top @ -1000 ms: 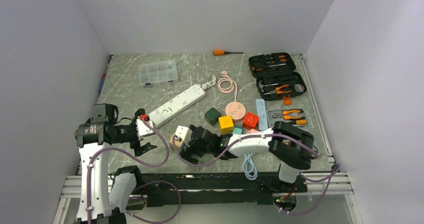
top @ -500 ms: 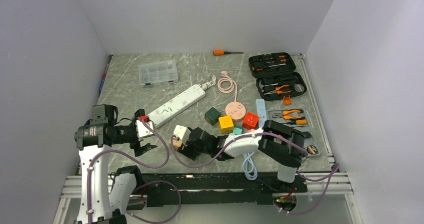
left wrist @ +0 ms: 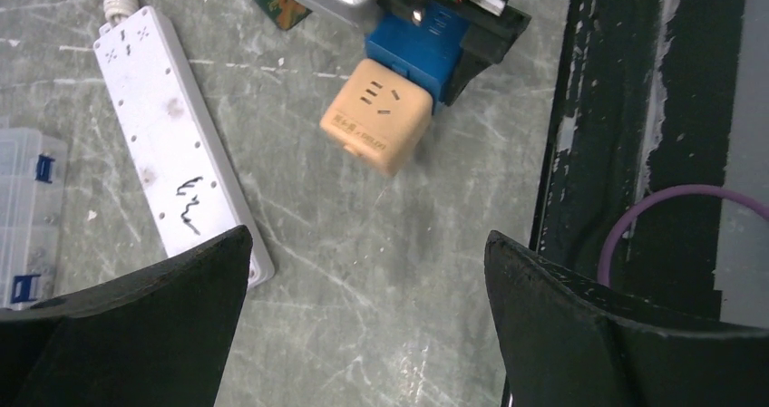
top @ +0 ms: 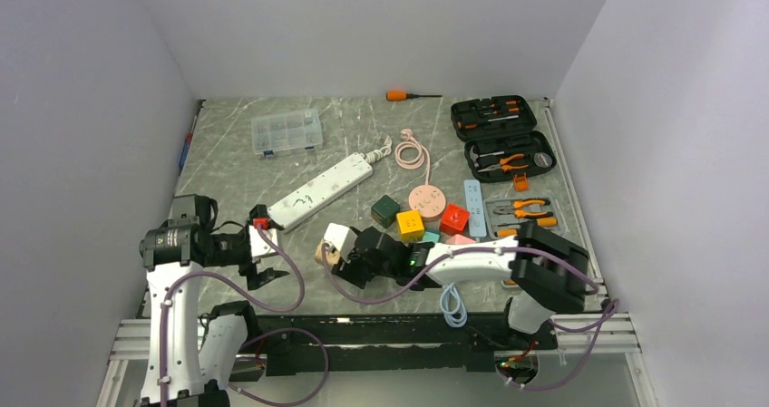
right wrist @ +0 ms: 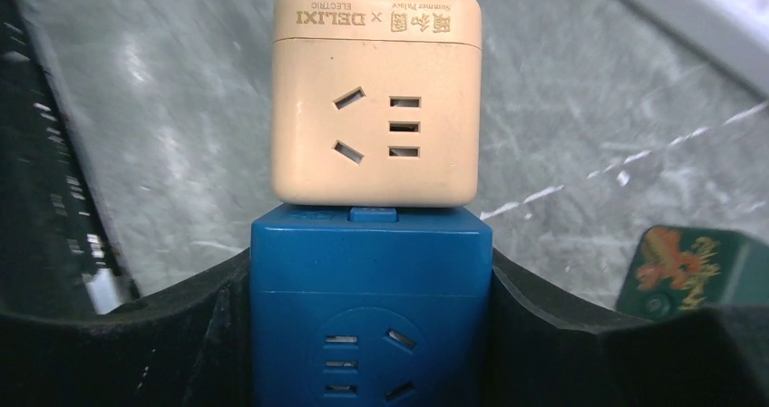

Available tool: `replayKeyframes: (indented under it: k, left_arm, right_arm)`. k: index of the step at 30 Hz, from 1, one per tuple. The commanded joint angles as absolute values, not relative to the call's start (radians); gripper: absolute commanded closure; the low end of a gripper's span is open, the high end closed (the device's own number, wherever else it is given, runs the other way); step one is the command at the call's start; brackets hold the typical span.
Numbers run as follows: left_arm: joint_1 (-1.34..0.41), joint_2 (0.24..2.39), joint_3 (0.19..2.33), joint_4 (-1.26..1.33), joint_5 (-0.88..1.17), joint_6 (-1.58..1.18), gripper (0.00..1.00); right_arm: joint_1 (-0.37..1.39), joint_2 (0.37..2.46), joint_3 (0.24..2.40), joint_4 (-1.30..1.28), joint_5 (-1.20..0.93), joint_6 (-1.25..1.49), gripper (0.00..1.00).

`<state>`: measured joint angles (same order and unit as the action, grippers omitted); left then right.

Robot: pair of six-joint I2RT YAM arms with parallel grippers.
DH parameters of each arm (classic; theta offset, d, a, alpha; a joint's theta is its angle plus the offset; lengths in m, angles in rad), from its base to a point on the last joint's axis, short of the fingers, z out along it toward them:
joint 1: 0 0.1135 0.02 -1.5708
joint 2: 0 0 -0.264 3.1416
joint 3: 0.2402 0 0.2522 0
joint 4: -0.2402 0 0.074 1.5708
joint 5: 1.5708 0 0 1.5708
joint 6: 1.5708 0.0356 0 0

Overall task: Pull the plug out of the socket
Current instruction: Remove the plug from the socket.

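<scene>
A beige cube plug (right wrist: 375, 99) sits plugged into the end of a blue cube socket (right wrist: 372, 316). My right gripper (right wrist: 372, 280) is shut on the blue socket, its black fingers (right wrist: 181, 325) pressed flat against both sides. From above, the pair shows at the right gripper (top: 349, 253), with the beige plug (top: 324, 253) pointing left. My left gripper (left wrist: 367, 271) stands wide open over bare table, short of the beige plug (left wrist: 376, 115) and apart from it. It holds nothing.
A white power strip (top: 322, 189) lies just beyond the left gripper, with a clear organizer box (top: 287, 132) farther back. Green (top: 384, 210), yellow (top: 409, 225) and red (top: 454, 218) cubes crowd behind the right arm. The table's front edge (left wrist: 562, 153) runs close by.
The right jaws have closed onto the blue socket, and the right arm's elbow has swung right. The left gripper has shifted only slightly and stays open.
</scene>
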<state>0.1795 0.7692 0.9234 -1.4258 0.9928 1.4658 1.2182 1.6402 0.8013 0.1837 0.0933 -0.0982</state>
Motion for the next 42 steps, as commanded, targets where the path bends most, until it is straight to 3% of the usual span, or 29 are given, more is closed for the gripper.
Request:
replayKeyframes:
  k: [1,6,15,21,25,28,31,33,38,42]
  left_arm:
    - [0.174,0.785,0.911,-1.529,1.130,1.584,0.01]
    - [0.135,0.802,0.843,-1.513,1.148,1.624,0.01]
    - [0.078,0.763,0.781,-1.242,1.110,1.421,0.01]
    - [0.073,0.772,0.754,-1.316,1.082,1.526,0.01]
    - [0.073,0.770,0.730,-1.320,1.046,1.528,0.08]
    - [0.072,0.762,0.726,-1.308,1.033,1.518,0.23]
    - [0.073,0.754,0.736,-1.279,1.044,1.472,0.50]
    - [0.073,0.755,0.753,-1.303,1.055,1.492,0.63]
    - [0.073,0.756,0.789,-1.402,1.045,1.562,0.77]
    - [0.073,0.748,0.781,-1.412,0.998,1.554,0.95]
  right_arm:
    - [1.233,1.492,0.839,0.262,0.022,-0.137,1.00]
    - [1.266,1.466,0.898,0.215,0.006,-0.159,1.00]
    - [1.330,1.473,0.966,0.166,-0.012,-0.194,1.00]
    - [1.343,1.470,0.973,0.166,0.021,-0.201,1.00]
    - [1.342,1.464,0.947,0.181,0.055,-0.199,1.00]
    - [1.342,1.461,0.934,0.184,0.063,-0.189,1.00]
    - [1.343,1.458,0.923,0.187,0.078,-0.183,1.00]
    - [1.342,1.456,0.913,0.190,0.086,-0.178,1.00]
    - [1.340,1.440,0.869,0.195,0.134,-0.171,1.00]
    - [1.340,1.412,0.820,0.198,0.147,-0.153,1.00]
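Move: The beige cube is joined to the blue socket cube already in the right fingers, some 5 cm left and 3 cm ahead of that hand and about 1 cm lower. The green cube stands roughly 13 cm ahead and 9 cm right of the right hand; the white power strip's middle is about 17 cm ahead and 6 cm left of it, both slightly lower. From the wide-open left hand, the beige cube lies about 8 cm right, 4 cm ahead and 13 cm below. Keeping its grip on the blue cube, the right hand carries the joined pair up about 9 cm, swinging back and left with a small counter-clockwise turn, then eases down and to the right by some 2 cm. The left hand sinks about 4 cm, drifting right and back towards the beige cube, and its fingers close nearly shut on nothing, short of that cube. ##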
